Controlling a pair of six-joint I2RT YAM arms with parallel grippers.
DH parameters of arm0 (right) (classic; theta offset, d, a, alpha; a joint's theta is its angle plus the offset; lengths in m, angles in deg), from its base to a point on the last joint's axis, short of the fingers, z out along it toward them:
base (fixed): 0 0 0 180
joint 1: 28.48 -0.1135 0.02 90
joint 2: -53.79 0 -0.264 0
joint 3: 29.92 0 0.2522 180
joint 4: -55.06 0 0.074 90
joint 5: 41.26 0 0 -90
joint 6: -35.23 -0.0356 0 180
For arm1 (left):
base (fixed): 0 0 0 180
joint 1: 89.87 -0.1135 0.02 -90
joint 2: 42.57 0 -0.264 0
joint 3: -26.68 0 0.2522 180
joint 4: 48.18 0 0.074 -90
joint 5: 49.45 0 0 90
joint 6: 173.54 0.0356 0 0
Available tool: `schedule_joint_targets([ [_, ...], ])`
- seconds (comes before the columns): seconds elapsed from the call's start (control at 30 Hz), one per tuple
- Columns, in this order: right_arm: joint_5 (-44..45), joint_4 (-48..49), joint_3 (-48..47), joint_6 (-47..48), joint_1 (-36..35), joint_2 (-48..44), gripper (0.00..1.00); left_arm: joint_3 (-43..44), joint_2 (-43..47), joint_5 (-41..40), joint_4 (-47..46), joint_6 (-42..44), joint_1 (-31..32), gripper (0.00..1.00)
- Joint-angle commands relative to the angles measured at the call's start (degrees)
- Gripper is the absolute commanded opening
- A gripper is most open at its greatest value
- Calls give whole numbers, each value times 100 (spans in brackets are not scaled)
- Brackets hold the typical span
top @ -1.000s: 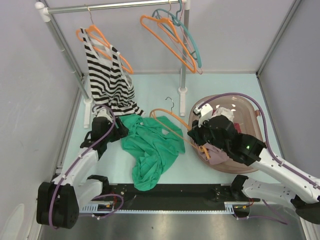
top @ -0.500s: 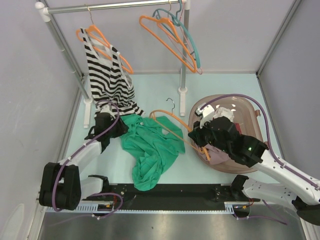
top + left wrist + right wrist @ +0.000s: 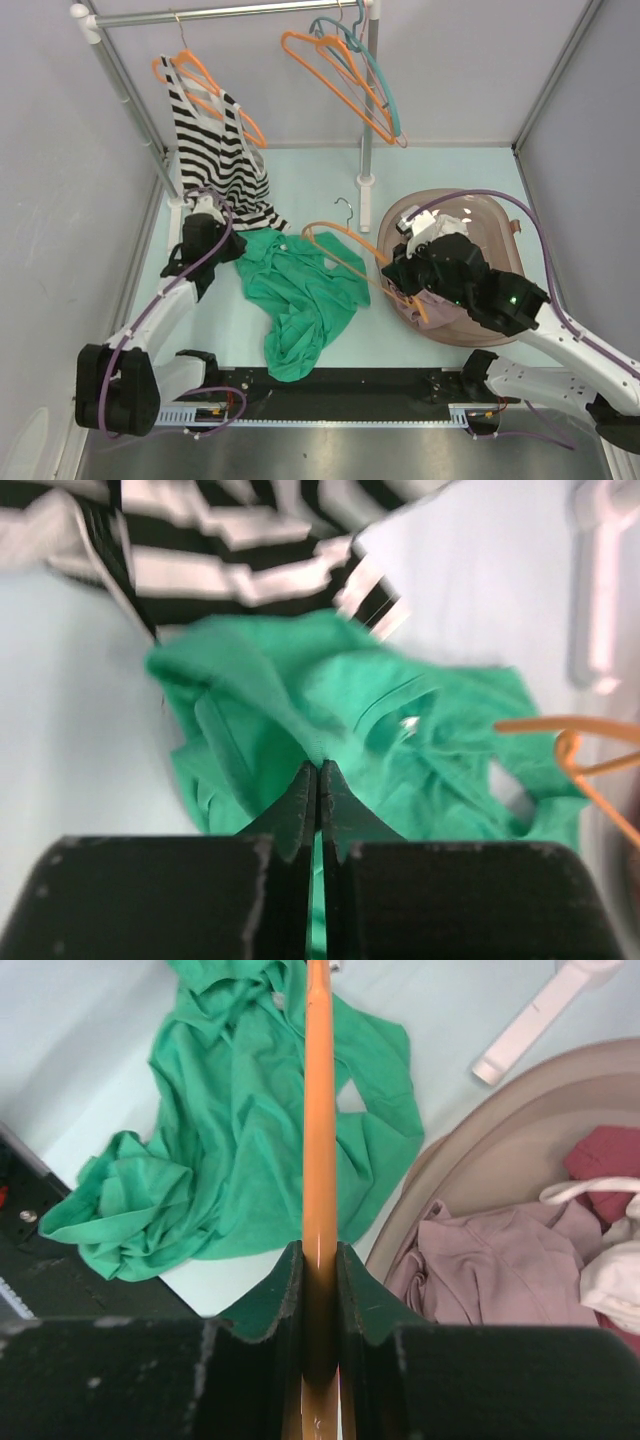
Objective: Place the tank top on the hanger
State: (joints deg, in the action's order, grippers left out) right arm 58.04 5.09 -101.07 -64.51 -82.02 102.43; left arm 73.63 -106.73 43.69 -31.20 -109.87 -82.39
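The green tank top lies crumpled on the table between the arms; it also shows in the left wrist view and in the right wrist view. My left gripper is at its upper left edge, and its jaws are shut on a raised fold of the green fabric. The orange hanger lies tilted over the top's right side, its silver hook pointing away. My right gripper is shut on the hanger's bar, with the jaws pressed on both sides of it.
A black-and-white striped top hangs on an orange hanger from the rack's left end, close above my left gripper. An orange hanger and a teal one hang on the right. A brown basket with pinkish garments sits under my right arm.
My left gripper has gone from open to shut on the green fabric's edge and shifted slightly back. The right arm with the hanger has drifted a little to the right.
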Motion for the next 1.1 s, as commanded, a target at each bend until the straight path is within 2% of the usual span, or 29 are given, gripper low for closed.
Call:
schedule_joint_targets([
  [0.0, -393, 140, -528, 279, -34, -425, 0, 749, 404, 72, 467, 172, -28, 0],
  [0.1, -850, 263, -546, 358, -43, -540, 0, 1268, 466, 196, 897, 338, -28, 0],
  [0.23, -877, 351, -502, 394, -51, -426, 0, 1935, 396, 424, 1417, 646, -28, 0],
  [0.33, -1070, 518, -423, 385, -43, -408, 0, 2121, 466, 460, 1611, 822, -28, 0],
  [0.73, -1334, 1186, -10, 429, -43, -444, 0, 2288, 791, 978, 1848, 769, -28, 0],
  [1.07, -1220, 1547, 35, 569, -69, -452, 0, 2508, 958, 1163, 2226, 848, -28, 0],
])
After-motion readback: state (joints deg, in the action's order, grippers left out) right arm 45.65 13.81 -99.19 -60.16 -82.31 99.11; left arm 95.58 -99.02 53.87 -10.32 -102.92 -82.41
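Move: The green tank top, already pinched at its far-left edge in the left fingers, is to meet the orange hanger's free end, about 15 cm right of that hand, 4 ahead and nearly level. The striped top's hem lies 12 cm ahead, 3 left, 8 below. From the right hand, which grips the hanger, the held edge is some 35 cm left, 14 ahead, 15 below; the bin is 15 right, 16 ahead, 18 lower. The tank top's pinched edge is lifted by the left hand about 14 cm, most of it briskly at first, fingers tipping up 10 degrees and later turning slightly clockwise. The right hand keeps the hanger, rises some 4 cm while drawing back, then eases left, turning counter-clockwise so the free end swings in below and right of the left fingers. ##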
